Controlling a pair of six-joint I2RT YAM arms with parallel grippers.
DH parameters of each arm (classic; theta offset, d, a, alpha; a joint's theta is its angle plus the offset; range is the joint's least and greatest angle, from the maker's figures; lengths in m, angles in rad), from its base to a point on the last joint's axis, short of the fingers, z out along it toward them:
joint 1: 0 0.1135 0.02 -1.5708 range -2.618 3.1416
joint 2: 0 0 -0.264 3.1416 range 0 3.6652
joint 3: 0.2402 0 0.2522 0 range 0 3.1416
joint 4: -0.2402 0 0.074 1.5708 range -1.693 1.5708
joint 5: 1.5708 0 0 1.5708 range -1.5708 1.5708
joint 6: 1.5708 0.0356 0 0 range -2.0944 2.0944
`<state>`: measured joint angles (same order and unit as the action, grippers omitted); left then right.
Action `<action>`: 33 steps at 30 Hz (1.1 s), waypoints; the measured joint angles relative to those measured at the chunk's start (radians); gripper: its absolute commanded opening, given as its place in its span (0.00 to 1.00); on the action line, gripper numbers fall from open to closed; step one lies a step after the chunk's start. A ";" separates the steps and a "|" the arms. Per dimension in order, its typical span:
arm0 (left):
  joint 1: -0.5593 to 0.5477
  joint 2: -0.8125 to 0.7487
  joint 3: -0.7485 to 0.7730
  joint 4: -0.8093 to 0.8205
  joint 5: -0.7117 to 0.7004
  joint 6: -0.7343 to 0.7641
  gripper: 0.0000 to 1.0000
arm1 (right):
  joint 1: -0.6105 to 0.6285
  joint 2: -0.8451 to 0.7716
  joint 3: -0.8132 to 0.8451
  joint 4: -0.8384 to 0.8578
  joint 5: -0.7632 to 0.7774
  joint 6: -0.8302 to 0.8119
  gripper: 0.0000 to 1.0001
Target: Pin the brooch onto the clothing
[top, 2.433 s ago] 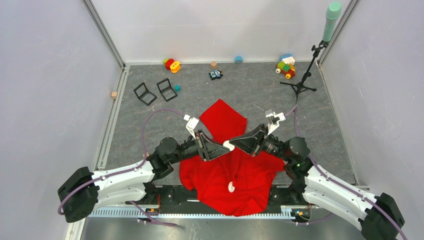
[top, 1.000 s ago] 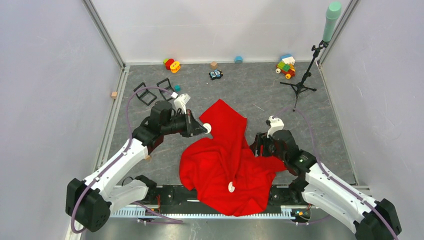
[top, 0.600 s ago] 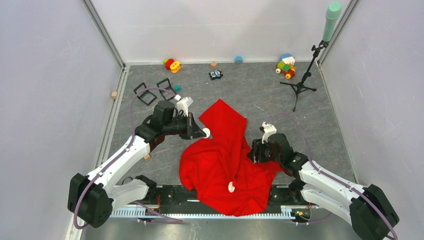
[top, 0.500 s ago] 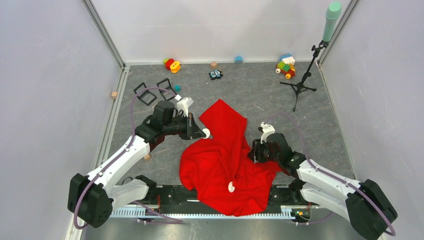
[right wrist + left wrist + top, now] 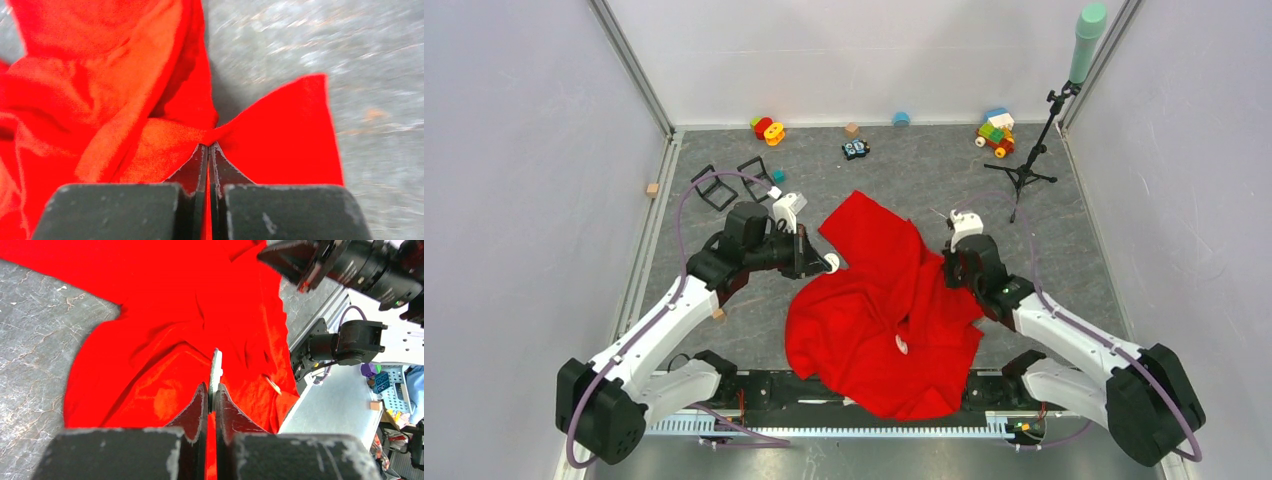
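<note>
The clothing (image 5: 874,310) is a bright red T-shirt lying crumpled on the grey table in front of both arm bases, its small white tag (image 5: 902,345) facing up. My left gripper (image 5: 822,264) hovers at the shirt's left edge, shut on the brooch (image 5: 831,264), a small white disc. In the left wrist view the brooch (image 5: 216,367) stands edge-on between the closed jaws of my left gripper (image 5: 210,387), above red fabric (image 5: 165,315). My right gripper (image 5: 946,268) is shut on a fold at the shirt's right edge. The right wrist view shows that gripper (image 5: 208,146) pinching red cloth (image 5: 150,145).
Along the back wall lie a red-and-yellow toy (image 5: 768,129), a small car (image 5: 855,149) and coloured blocks (image 5: 996,132). Two black frames (image 5: 734,183) stand at the back left. A tripod stand (image 5: 1024,165) with a green top is at the back right.
My right gripper closed on the shirt's right edge and drew it toward the back, shifting the fabric. The left arm with the brooch moved to the left and a little lower.
</note>
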<state>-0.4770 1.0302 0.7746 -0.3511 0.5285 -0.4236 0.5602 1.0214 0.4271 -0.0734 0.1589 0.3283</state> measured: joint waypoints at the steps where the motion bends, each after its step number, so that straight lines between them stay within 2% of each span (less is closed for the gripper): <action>1: 0.000 -0.005 -0.001 0.001 -0.003 0.000 0.02 | -0.017 0.013 0.029 -0.007 0.034 -0.023 0.00; 10: 0.000 -0.036 -0.023 0.007 -0.006 0.000 0.02 | -0.169 0.219 0.220 -0.028 0.251 -0.163 0.00; 11: 0.000 -0.042 -0.032 0.008 -0.006 0.000 0.02 | -0.183 0.240 0.237 -0.037 0.265 -0.170 0.08; 14: 0.000 -0.058 -0.058 0.011 -0.005 -0.005 0.02 | -0.205 0.272 0.281 -0.077 0.297 -0.186 0.47; 18: 0.000 -0.091 -0.104 0.038 -0.002 -0.041 0.02 | -0.208 0.242 0.306 -0.117 0.261 -0.211 0.68; 23: 0.000 -0.109 -0.131 0.073 0.005 -0.091 0.02 | -0.195 0.119 0.274 -0.137 0.064 -0.213 0.69; 26: 0.000 -0.110 -0.131 0.082 0.005 -0.100 0.02 | -0.114 0.036 0.209 -0.119 -0.034 -0.191 0.67; 31: 0.000 -0.106 -0.131 0.098 0.006 -0.110 0.02 | 0.041 0.053 0.148 -0.116 -0.063 -0.121 0.72; 33: 0.000 -0.106 -0.133 0.103 0.006 -0.115 0.02 | 0.070 0.087 0.139 -0.115 -0.041 -0.094 0.65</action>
<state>-0.4770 0.9241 0.6418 -0.2485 0.5350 -0.5388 0.6304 1.1084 0.5659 -0.1883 0.1177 0.2340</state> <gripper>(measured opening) 0.053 0.716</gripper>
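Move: My right hand has the red clothing's edge pinched. The bare table I pull it out over lies about 8 cm ahead, 10 cm to the right and 5 cm below. The first brooch is some 9 cm back and 7 cm to the left, the clothing's far flap about 14 cm ahead and 16 cm to the left, both also 5 cm down. From my left hand, that bare spot is roughly 12 cm ahead, 34 cm right and 16 cm down. Keeping the edge pinched, I sweep my right hand about 12 cm forward and right, rising slightly and turning some 20 degrees clockwise. There I open the fingers wide and let the clothing go, then arc up and back left, turning counter-clockwise and sinking beside the first brooch. My left hand keeps the second brooch and eases back a little. ##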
